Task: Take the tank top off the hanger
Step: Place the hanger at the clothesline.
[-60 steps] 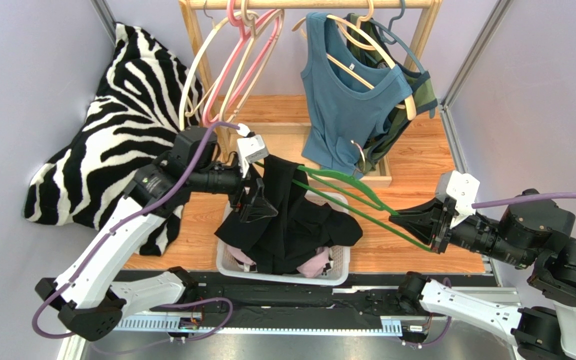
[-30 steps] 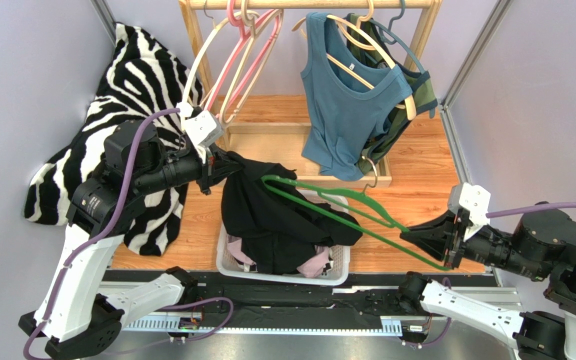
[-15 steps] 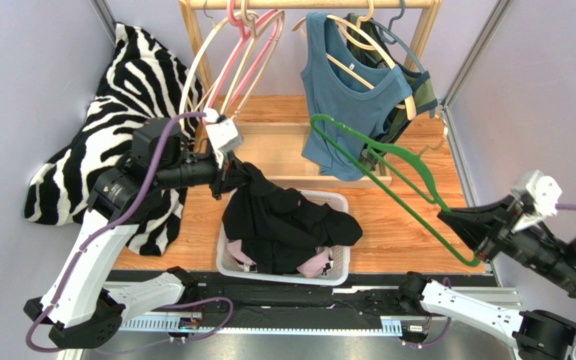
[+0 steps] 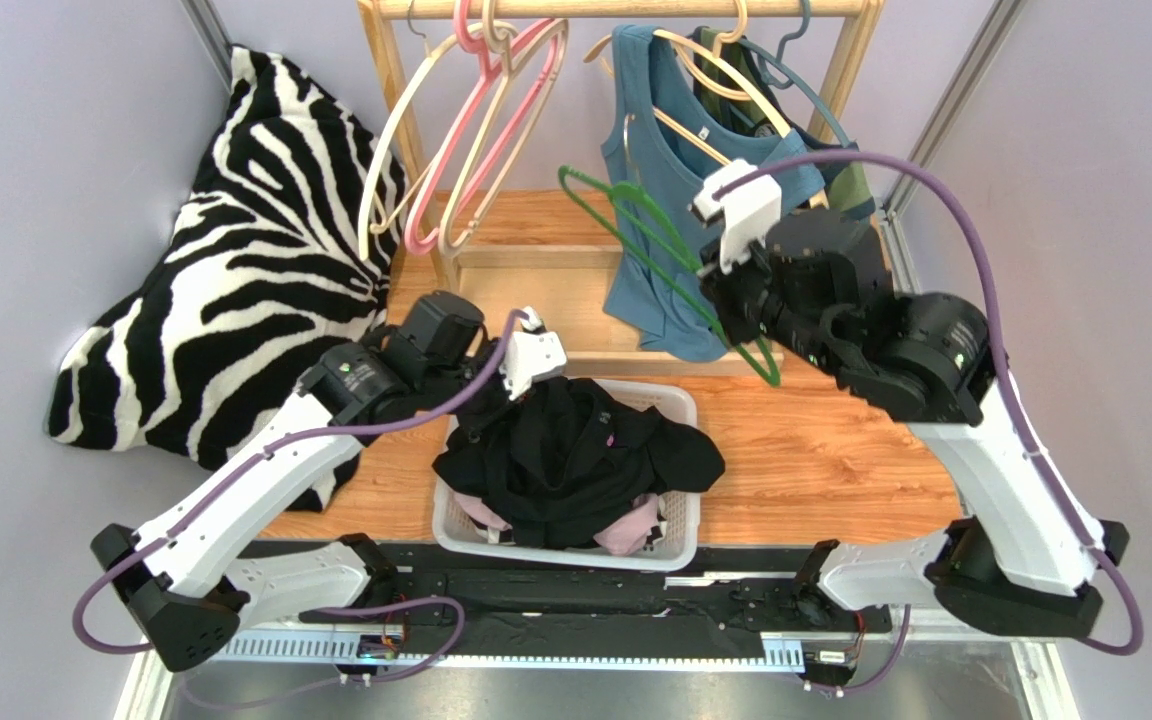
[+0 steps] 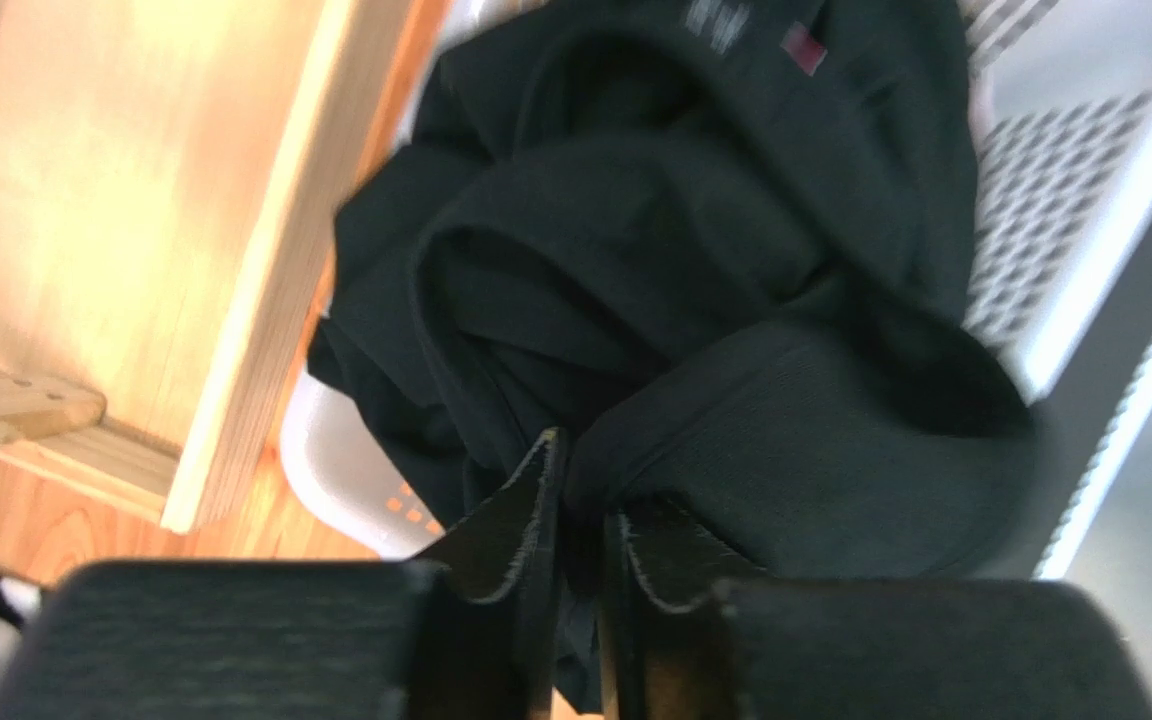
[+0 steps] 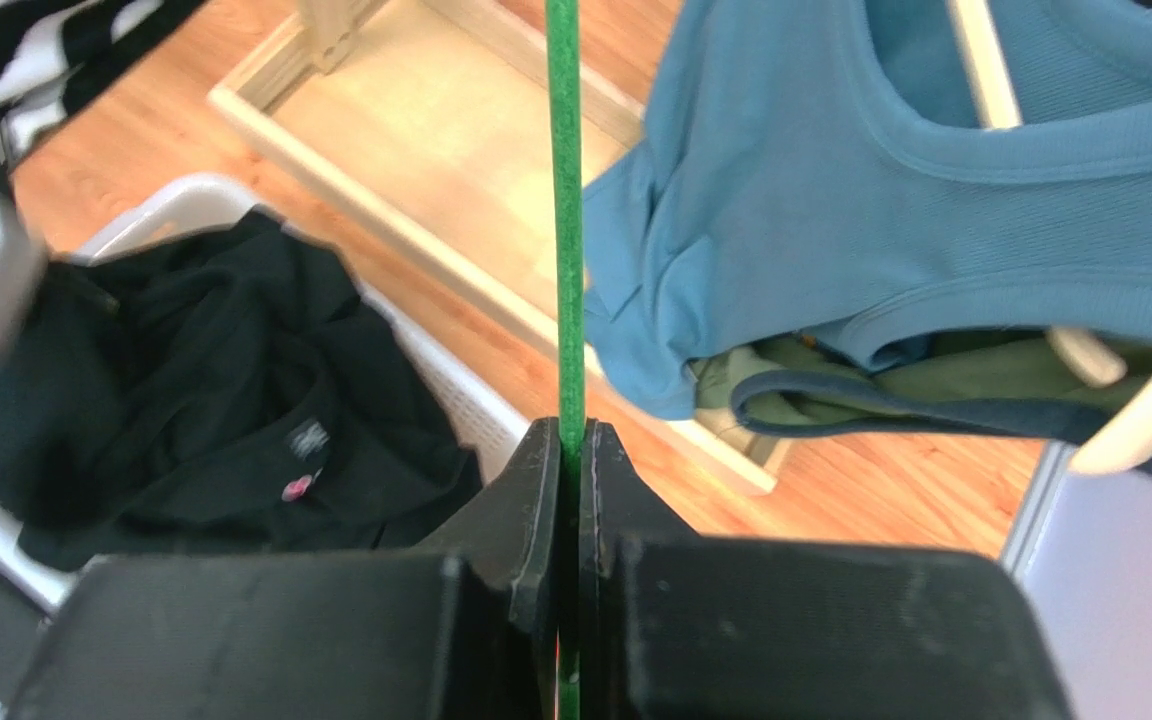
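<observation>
The black tank top [image 4: 582, 450] lies bunched in the white basket [image 4: 683, 518], free of the green hanger [image 4: 642, 225]. My left gripper [image 4: 497, 402] hangs over the basket's left end. In the left wrist view its jaws [image 5: 579, 480] stand barely apart, with a fold of the black top [image 5: 717, 285] still between them. My right gripper [image 4: 720, 293] is up in front of the rack, shut on the bare green hanger's wire [image 6: 564, 225], which runs straight up from its fingertips [image 6: 570, 443]. The black top [image 6: 207, 405] shows below it.
A blue tank top [image 4: 687, 210] hangs on a wooden hanger right behind the green one, with an olive garment [image 6: 898, 383] under it. Empty pink and cream hangers [image 4: 462, 135] hang on the rack's left. A zebra cushion [image 4: 237, 255] fills the left. The rack's wooden base [image 4: 567, 270] lies behind the basket.
The right arm swung the empty green hanger from the front right up to the rack. The left gripper dropped to the basket with the black top, and its jaws eased slightly apart.
</observation>
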### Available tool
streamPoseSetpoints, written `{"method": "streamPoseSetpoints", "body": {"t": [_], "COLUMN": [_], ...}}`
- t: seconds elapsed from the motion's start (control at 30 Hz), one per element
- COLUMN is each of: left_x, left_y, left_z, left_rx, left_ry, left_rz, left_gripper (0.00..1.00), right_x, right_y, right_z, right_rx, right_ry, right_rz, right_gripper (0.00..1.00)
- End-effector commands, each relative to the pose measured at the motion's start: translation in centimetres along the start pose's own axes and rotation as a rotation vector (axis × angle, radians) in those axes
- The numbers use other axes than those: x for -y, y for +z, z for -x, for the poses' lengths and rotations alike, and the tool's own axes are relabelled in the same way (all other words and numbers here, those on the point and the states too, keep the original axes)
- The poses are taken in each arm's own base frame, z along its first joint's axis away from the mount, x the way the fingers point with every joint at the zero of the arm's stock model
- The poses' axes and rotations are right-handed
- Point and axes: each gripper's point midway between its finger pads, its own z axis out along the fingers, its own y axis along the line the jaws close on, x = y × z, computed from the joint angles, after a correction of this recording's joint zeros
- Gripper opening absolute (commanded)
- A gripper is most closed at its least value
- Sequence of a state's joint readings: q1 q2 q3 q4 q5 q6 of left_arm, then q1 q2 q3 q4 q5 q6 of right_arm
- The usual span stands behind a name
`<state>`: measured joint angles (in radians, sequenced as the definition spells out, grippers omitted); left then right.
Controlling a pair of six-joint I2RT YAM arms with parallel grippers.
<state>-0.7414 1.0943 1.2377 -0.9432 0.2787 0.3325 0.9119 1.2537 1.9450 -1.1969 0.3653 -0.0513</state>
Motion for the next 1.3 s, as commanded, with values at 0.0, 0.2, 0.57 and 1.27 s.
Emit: {"method": "streamPoseSetpoints", "body": {"t": [0.0,0.2,0.57,1.27], "left_x": [-1.0,0.8,1.3,2.1], "left_y": [2.6,5.7,8.5,-0.1], "left_z": [-2.8,-7.2,-11.1,-1.0], "left_rx": [-0.090,-0.215,-0.319,-0.055], "left_ry": [0.089,0.183,0.229,0.297], "left_rz": [0.046,0.020,0.051,0.021], "left_gripper": [0.25,0.32,0.98,0.99], "right_x": [3.3,4.5,5.7,7.0], "right_y": [-1.0,2.7,9.0,13.1], "right_z": [6.8,9.5,13.6,15.0], "right_rx": [0.225,0.282,0.318,0.344], "right_ry": [0.084,0.118,0.103,0.068], "right_rz": [-0.063,-0.037,-0.029,-0.070], "right_gripper": [0.00,0.00,0.00,0.00]}}
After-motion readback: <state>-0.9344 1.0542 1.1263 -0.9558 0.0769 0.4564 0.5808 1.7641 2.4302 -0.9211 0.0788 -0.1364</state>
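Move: The clear stretch of clothesline for the green hanger lies about 26 cm ahead of the right hand, 13 cm to its left and some 16 cm higher. The blue tank top hangs about 18 cm ahead, 2 cm left and slightly lower; the empty hangers hang about 22 cm ahead and 27 cm left, slightly higher. From the left hand, which still has black cloth between its fingers, the basket is roughly 7 cm right, 4 cm back and 18 cm down. Keeping its shut pinch on the green hanger's lower corner, the right hand carries it about 17 cm forward, with some 5 cm each of left and up, towards the clothesline between the empty hangers and the blue tank top, slowing at the end. The left hand sinks 15 cm into the basket as its fingers steepen, opens wide to let go of the black tank top, then rises about 11 cm. ##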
